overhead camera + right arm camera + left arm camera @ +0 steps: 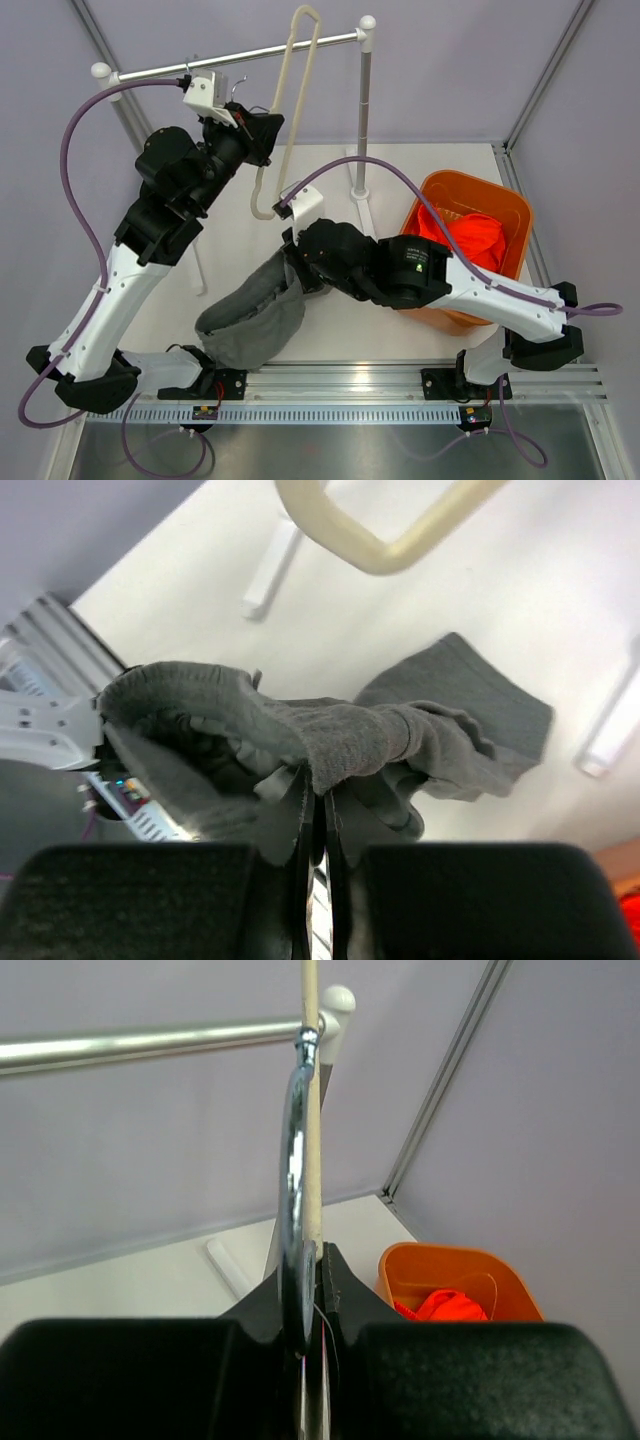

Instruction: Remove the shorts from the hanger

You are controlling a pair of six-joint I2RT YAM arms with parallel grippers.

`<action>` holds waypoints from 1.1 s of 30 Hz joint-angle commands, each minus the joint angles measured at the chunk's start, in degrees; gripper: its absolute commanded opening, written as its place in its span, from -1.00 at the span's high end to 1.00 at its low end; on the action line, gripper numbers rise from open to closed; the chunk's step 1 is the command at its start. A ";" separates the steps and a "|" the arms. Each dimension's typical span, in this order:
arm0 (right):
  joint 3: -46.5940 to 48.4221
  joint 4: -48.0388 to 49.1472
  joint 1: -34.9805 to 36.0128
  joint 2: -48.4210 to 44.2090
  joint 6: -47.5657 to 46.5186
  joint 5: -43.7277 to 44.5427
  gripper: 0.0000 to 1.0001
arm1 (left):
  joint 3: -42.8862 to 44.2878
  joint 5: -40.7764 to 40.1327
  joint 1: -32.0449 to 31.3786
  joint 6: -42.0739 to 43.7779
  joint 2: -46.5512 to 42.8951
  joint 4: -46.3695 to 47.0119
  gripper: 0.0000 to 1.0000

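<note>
The cream hanger (pixel 290 100) is held off the rack bar (pixel 230 57). My left gripper (pixel 268 122) is shut on the hanger's chrome hook (pixel 293 1160), with the cream rod (pixel 311 1110) just behind it. My right gripper (pixel 318 790) is shut on the grey shorts (pixel 330 735), below and apart from the hanger's lower loop (pixel 380 540). In the top view the grey shorts (pixel 250 320) droop from the right gripper (pixel 297 262) down to the table's near edge. The orange-red shorts (pixel 470 235) lie in the orange basket (pixel 510 205).
The rack's upright post (pixel 363 120) stands between the hanger and the basket. White rack feet (pixel 265 565) lie on the table. The basket (pixel 400 1260) sits at the right, near the enclosure's frame. The metal rail (pixel 350 385) runs along the near edge.
</note>
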 commanded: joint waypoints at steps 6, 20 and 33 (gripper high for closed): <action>15.68 -5.25 -2.31 -4.24 -10.91 24.95 1.00 | 3.59 -2.70 -0.27 2.09 -2.16 -1.99 1.00; 19.65 57.49 -16.12 -13.74 -70.85 30.88 1.00 | 0.69 3.18 -0.27 2.79 -5.86 -10.78 1.00; 7.01 53.77 -22.17 -20.16 -63.24 27.63 1.00 | -2.56 4.76 -0.27 3.49 -5.86 -9.82 1.00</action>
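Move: The right hand already holds the grey shorts. The orange basket they are going to lies about 40 cm to its right, some 20 cm ahead and 30 cm below. The empty hanger is about 12 cm ahead and 12 cm above, hardly to either side. The rack's right foot stands some 30 cm ahead, 18 cm right and 36 cm lower. From the left hand, the basket is about 37 cm right, 5 cm ahead and 45 cm down. Still pinching the grey shorts, the right hand sweeps them right (some 35 cm) and up (about 30 cm), away from the hanger and across to the basket's side. It bulges forward, then draws back a little, while the wrist turns clockwise and tips the fingers from slanting down to pointing up. The left hand keeps the hanger by its hook, easing down about 5 cm and back 3. ##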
